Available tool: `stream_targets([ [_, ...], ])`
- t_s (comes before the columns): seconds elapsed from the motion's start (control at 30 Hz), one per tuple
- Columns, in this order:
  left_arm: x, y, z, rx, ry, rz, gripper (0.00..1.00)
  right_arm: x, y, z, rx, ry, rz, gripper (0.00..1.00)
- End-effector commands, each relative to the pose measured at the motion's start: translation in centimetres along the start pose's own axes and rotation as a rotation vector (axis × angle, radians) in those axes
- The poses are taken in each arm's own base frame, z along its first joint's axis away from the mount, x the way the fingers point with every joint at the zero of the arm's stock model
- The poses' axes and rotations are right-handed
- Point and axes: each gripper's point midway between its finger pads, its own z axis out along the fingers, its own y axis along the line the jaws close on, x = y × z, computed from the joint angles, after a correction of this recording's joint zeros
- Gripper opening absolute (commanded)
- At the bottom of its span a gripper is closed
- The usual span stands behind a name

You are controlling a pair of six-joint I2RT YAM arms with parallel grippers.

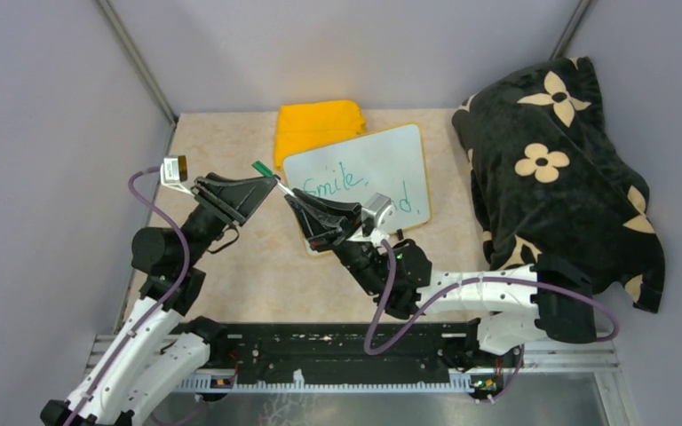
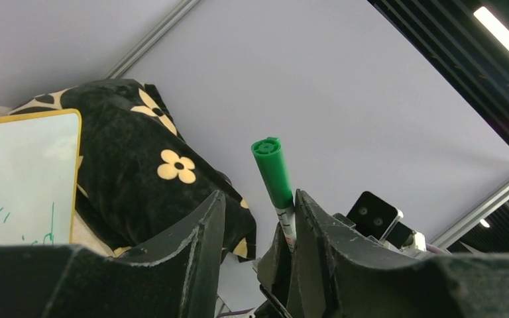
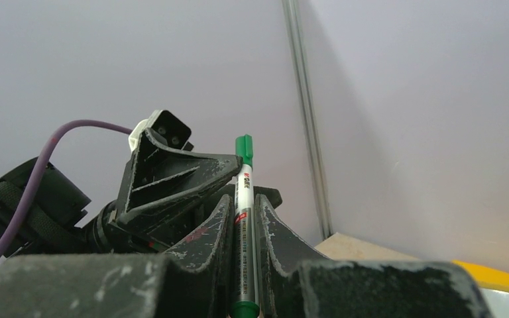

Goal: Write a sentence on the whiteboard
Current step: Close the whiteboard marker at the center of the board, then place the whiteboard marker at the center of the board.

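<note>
The whiteboard (image 1: 382, 164) lies flat at the back of the table, its yellow rim also visible in the left wrist view (image 2: 78, 172). The green sentence (image 1: 337, 182) reads "Smile," on the top line; the second line is mostly hidden behind my right gripper. My right gripper (image 1: 297, 197) is shut on a green-capped marker (image 3: 244, 218), held above the board's left edge. My left gripper (image 2: 258, 205) stands open around the marker's cap (image 2: 272, 171). The marker's barrel rests against one of that gripper's fingers (image 2: 318, 225), and a gap shows on the other side.
A folded yellow cloth (image 1: 318, 124) lies behind the board's left corner. A large black cushion with cream flowers (image 1: 559, 169) fills the right side of the table. Grey walls close in the left, back and right.
</note>
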Motion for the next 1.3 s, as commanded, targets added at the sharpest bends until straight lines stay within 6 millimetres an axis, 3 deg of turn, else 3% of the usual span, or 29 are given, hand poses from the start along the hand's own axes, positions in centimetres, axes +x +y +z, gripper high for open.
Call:
stream_targets([
  [0.0,0.3,-1.0,0.3,0.051,0.027,0.003,0.48,-0.6,1.0,0.4,-0.036,-0.025,0.050,0.00],
  [0.1,0.6,-1.1,0.4,0.062,0.047,0.003,0.42,-0.3,1.1,0.4,-0.037,-0.017,0.052,0.00],
  [0.27,0.7,-0.2,0.2,0.031,0.042,0.007,0.00,0.2,1.0,0.2,-0.039,0.002,0.046,0.00],
  [0.37,0.5,2.0,-0.4,-0.081,0.011,0.040,0.00,0.4,0.7,-0.5,-0.041,0.039,0.027,0.02],
  [0.5,-0.3,6.4,-2.7,-0.358,-0.006,0.171,0.00,2.1,-0.2,-1.9,-0.021,0.194,-0.025,0.43],
  [0.57,-0.6,8.8,-4.6,-0.529,0.019,0.245,0.00,3.0,-1.3,-3.2,0.004,0.278,-0.057,0.56],
  [0.63,-1.1,11.1,-6.9,-0.701,0.041,0.318,0.00,3.9,-2.7,-5.2,0.034,0.351,-0.094,0.61],
  [0.77,-0.6,14.6,-10.3,-0.929,0.161,0.409,0.00,4.7,-5.9,-9.3,0.117,0.444,-0.140,0.63],
  [0.9,0.9,18.8,-12.3,-1.123,0.328,0.436,0.00,5.0,-8.5,-12.5,0.199,0.496,-0.147,0.63],
  [1.1,3.4,26.1,-15.8,-1.369,0.506,0.425,0.00,4.0,-9.4,-13.6,0.223,0.495,-0.129,0.63],
  [1.27,5.9,31.2,-19.4,-1.507,0.653,0.330,0.00,4.5,-9.4,-13.8,0.213,0.526,-0.152,0.63],
])
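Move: The capped marker's middle lies about 2 cm back, 3 cm right and 2 cm below the left hand, whose half-open fingers stand around it just below the cap. From the right hand, which still grips the barrel, it is about 1 cm ahead, 1 cm left and 1 cm up, and the whiteboard 28 cm ahead and 10 cm right. From the left hand, the whiteboard is 24 cm ahead and 14 cm right, the orange cloth 38 cm ahead and 5 cm right; both lie some 40 cm down. The marker is pinched just below its cap by the left fingers, which close nearly in place; only then does the right hand open and let go, drawing down about 14 cm and right 10 cm. The left hand swoops some 30 cm down, also left and a little forward, fingers turning from up-and-right to forward-and-down, over bare table beside the whiteboard. ##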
